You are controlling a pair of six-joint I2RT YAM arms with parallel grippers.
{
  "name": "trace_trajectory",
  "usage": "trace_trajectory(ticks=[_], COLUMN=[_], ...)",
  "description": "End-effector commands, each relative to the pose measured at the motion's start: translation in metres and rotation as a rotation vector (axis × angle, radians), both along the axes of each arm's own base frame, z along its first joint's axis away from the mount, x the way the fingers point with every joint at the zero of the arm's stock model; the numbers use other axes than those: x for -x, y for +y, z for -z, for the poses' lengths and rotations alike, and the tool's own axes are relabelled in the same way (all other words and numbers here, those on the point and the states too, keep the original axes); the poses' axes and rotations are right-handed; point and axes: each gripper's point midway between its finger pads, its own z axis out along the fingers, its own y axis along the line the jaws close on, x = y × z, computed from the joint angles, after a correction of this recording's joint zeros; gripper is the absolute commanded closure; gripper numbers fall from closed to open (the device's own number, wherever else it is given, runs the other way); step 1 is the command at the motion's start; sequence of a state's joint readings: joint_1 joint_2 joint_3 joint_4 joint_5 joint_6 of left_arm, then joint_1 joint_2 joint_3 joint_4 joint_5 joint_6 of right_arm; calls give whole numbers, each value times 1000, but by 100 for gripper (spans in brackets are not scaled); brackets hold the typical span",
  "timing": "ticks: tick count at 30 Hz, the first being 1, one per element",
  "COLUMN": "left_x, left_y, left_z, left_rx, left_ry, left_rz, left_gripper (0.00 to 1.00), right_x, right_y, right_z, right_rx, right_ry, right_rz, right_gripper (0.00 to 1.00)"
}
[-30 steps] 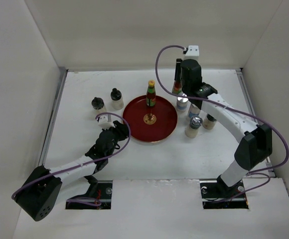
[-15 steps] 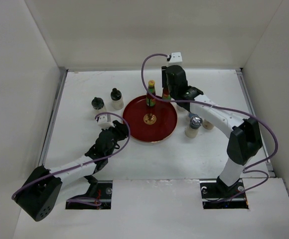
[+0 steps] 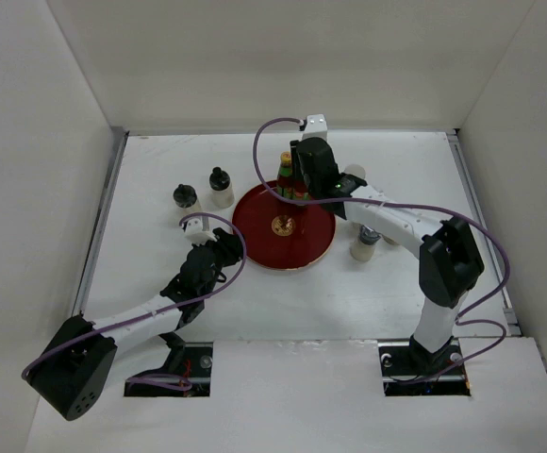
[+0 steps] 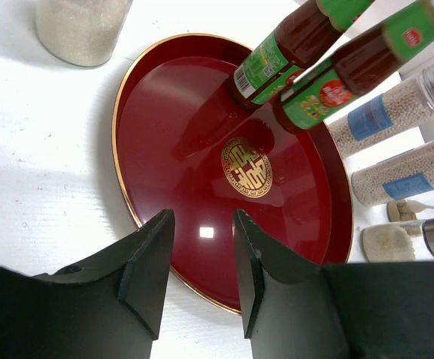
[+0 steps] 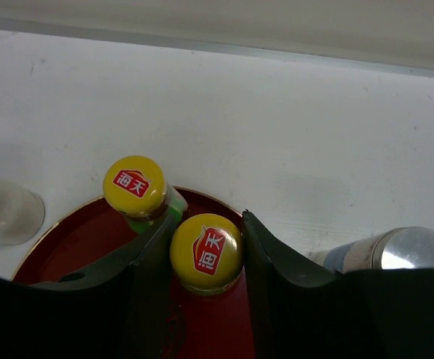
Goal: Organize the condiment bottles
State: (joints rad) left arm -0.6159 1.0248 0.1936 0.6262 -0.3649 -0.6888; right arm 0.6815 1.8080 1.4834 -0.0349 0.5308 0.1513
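Observation:
A slim red sauce bottle (image 5: 206, 252) with a yellow cap sits between the fingers of my right gripper (image 5: 206, 224), which is shut on its neck. It is over the far part of the round red tray (image 3: 273, 250), right beside the other red sauce bottle (image 5: 134, 185) that stands on the tray. In the left wrist view the held bottle (image 4: 322, 90) and the standing one (image 4: 277, 60) lean side by side. Whether the held bottle's base touches the tray I cannot tell. My left gripper (image 4: 200, 224) hovers at the tray's near left rim, slightly open and empty.
Two dark-capped shakers (image 3: 185, 198) (image 3: 220, 182) stand left of the tray. Right of it are a silver-lidded jar (image 3: 364, 241) and more pale containers (image 4: 396, 105) (image 4: 419, 168), partly hidden by the right arm. White walls enclose the table.
My right arm has swung left with the sauce bottle, from the group at the right to the tray, beside the other sauce bottle. The left arm has stayed still.

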Motion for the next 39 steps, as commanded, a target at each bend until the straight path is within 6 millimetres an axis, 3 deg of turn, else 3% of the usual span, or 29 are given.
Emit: trace_trajectory(ticks=[1, 7, 9, 13, 17, 23, 28, 31, 34, 39], left_x=[-2, -2, -2, -2, -2, -2, -2, -2, -2, -2], left_y=[-1, -1, -1, -1, -1, -1, -2, 0, -2, -3], left_z=[-16, -15, -14, -14, -14, -15, -16, -16, -14, -15], left_rx=[49, 47, 46, 46, 46, 49, 53, 53, 49, 51], left_ry=[-56, -51, -50, -50, -50, -51, -54, -55, -49, -51], left_rz=[-2, -2, -2, -2, -2, -2, 1, -5, 1, 1], left_gripper=[65, 65, 65, 65, 65, 65, 65, 64, 64, 64], right_x=[-11, -7, -5, -1, 13, 25, 25, 16, 7, -4], right_y=[8, 5, 4, 1, -10, -65, -119, -141, -148, -140], right_z=[-48, -24, -18, -21, -41, -52, -24, -2, 11, 27], right_rx=[-144, -151, -148, -153, -176, -215, -173, -120, -100, -97], right_ry=[-157, -125, -115, -120, -146, -160, -89, -19, 25, 80], right_rz=[24, 33, 33, 35, 34, 116, 226, 272, 269, 213], right_gripper=[77, 70, 61, 43, 28, 18, 12, 7, 5, 6])
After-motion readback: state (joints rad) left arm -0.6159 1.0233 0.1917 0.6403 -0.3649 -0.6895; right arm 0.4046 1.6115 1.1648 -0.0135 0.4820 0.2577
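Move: The right gripper still holds the second sauce bottle. Its spot on the tray lies straight below, the tray surface some 18 cm under the hand. The first sauce bottle stands about 5 cm to the left and 2 cm farther out. The nearer bead jar is about 14 cm to the right, level with the hand; the other bead jar is 19 cm right and 4 cm back. From the left hand, the spot lies roughly 16 cm ahead and 18 cm right. Lower the right gripper about 2.5 cm to stand the held bottle on the tray, then open the fingers wide to let go. Draw back some 3 cm while rising clear, swing about 15 cm right, turning roughly 15 degrees clockwise, and sink over the nearer bead jar with the fingers spread. ##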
